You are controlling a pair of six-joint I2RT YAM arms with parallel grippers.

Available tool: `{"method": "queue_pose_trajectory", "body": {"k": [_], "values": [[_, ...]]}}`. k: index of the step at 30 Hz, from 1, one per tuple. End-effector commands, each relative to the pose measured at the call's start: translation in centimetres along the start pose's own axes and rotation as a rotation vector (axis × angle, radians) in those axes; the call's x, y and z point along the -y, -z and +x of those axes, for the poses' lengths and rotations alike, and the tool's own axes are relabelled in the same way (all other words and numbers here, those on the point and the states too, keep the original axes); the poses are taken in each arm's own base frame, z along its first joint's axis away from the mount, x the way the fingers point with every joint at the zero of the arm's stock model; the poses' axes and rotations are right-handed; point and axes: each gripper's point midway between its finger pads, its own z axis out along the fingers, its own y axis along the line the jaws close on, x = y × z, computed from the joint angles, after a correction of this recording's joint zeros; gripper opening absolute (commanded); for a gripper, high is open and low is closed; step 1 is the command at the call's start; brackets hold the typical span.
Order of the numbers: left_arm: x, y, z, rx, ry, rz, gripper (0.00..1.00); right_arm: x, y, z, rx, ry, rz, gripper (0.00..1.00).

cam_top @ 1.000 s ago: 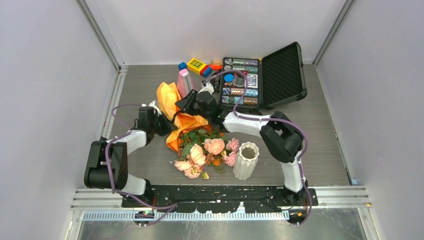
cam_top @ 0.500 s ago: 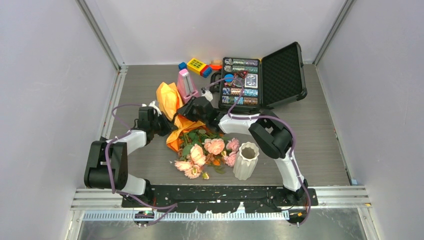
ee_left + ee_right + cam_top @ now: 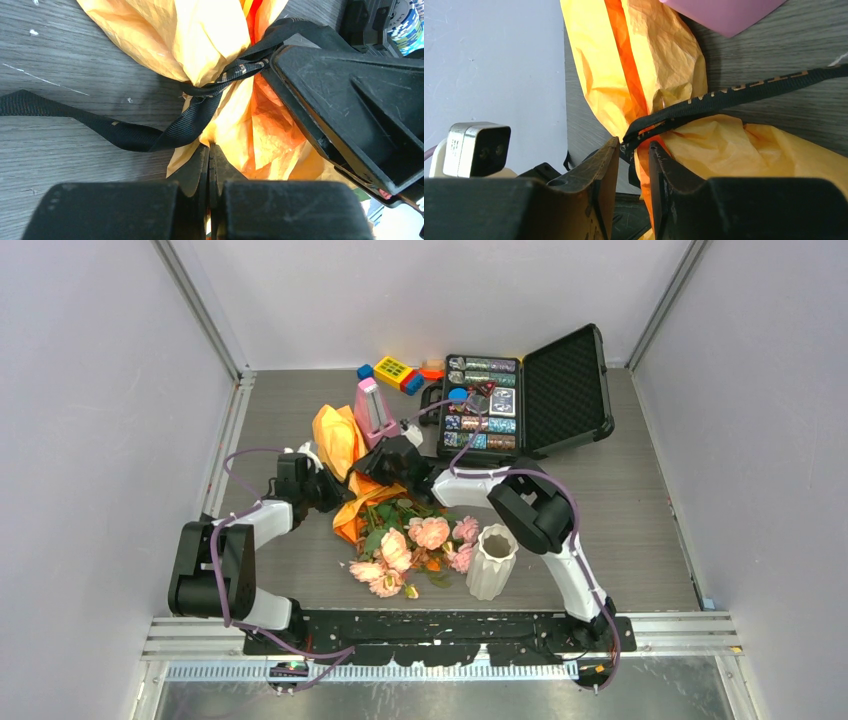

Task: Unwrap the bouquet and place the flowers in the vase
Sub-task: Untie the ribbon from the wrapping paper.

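Observation:
The bouquet lies mid-table, its crinkled orange paper cinched by a black ribbon. The pink and peach flowers spill toward the near edge, beside the white ribbed vase, which stands upright. My left gripper is shut, its tips pinching an edge of the orange paper just below the knot. My right gripper stands partly open at the knot from the other side. The ribbon crosses its tips and a fold of paper lies against one finger.
A pink metronome-shaped object stands just behind the paper. An open black case of small items sits at the back right, coloured blocks at the back. A loose ribbon tail trails across the table on the left.
The right arm has come down, bringing its gripper onto the ribbon knot. The left arm and bouquet have stayed put.

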Motion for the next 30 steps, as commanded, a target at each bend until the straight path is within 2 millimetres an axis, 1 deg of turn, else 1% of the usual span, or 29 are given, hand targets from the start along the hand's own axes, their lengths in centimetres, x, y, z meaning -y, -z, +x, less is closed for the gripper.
{"method": "queue_pose_trajectory", "body": {"k": [1, 5, 7, 10, 11, 12, 13, 14, 15, 19, 20, 21, 25, 27, 30], "values": [[0.8, 0.4, -0.3, -0.004, -0.029, 0.037, 0.0, -2.4, -0.8, -1.3, 0.048, -0.016, -0.049, 0.33], [0.8, 0.3, -0.2, -0.008, -0.026, 0.038, 0.0, -2.3, -1.3, -1.2, 0.047, -0.009, -0.047, 0.3], [0.9, 0.3, -0.2, -0.006, -0.026, 0.038, 0.0, -2.3, -1.5, -1.1, 0.045, -0.007, -0.045, 0.26], [0.8, 0.4, -0.2, -0.006, -0.025, 0.036, 0.0, -2.4, -1.4, -1.2, 0.05, -0.014, -0.052, 0.14], [0.8, 0.4, -0.2, -0.006, -0.023, 0.036, 0.0, -2.3, -1.3, -1.3, 0.055, -0.016, -0.049, 0.13], [0.8, 0.4, -0.2, -0.006, -0.02, 0.036, 0.0, -2.7, -1.1, -1.6, 0.063, -0.02, -0.06, 0.1], [0.8, 0.4, -0.2, -0.004, -0.019, 0.036, 0.0, -2.5, -1.0, -1.6, 0.069, -0.02, -0.055, 0.08], [0.8, 0.4, -0.2, -0.003, -0.017, 0.033, 0.0, -3.0, -0.8, -2.0, 0.079, -0.025, -0.066, 0.03], [0.6, 0.4, -0.2, -0.002, -0.014, 0.029, 0.0, -3.2, -0.4, -2.3, 0.093, -0.029, -0.073, 0.01], [0.2, 0.4, 0.1, -0.003, -0.01, 0.014, 0.0, -3.5, 0.9, -3.9, 0.154, -0.048, -0.082, 0.0], [0.1, 0.4, 0.2, -0.005, -0.007, 0.011, 0.0, -2.9, 1.1, -4.4, 0.169, -0.05, -0.07, 0.0], [-0.1, 0.4, 0.2, -0.003, -0.005, 0.007, 0.0, -3.3, 1.5, -5.3, 0.187, -0.062, -0.08, 0.0], [-0.5, 0.5, 0.4, -0.001, 0.001, -0.004, 0.0, -2.2, 2.2, -7.5, 0.23, -0.101, -0.069, 0.0], [-0.6, 0.5, 0.5, -0.003, 0.002, -0.007, 0.0, -1.4, 2.3, -8.2, 0.24, -0.118, -0.056, 0.0], [-0.6, 0.5, 0.5, -0.004, 0.0, -0.008, 0.0, -0.2, 2.2, -8.5, 0.237, -0.156, -0.049, 0.0]]}}
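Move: The black ribbon's loop at the knot lies almost at the right hand's parted fingertips, about 1 cm ahead, 1 cm left and 1 cm lower. From that hand, the pink metronome stands some 10 cm ahead and 4 cm right, and the bouquet's flowers about 15 cm back and 11 cm right, both some 4 cm lower. From the left hand, already shut on a fold of the orange paper, the loop is roughly 5 cm ahead, 1 cm right and slightly higher. The right hand eases about 1 cm forward and left and slightly down onto the ribbon loop, and its fingers close from a third open to shut, pinching the ribbon at their tips. It then pulls the strand away from the knot, some 5 cm to the right and later slightly forward, turning about 8 degrees clockwise, while the left hand stays put and keeps its pinch on the orange paper. ##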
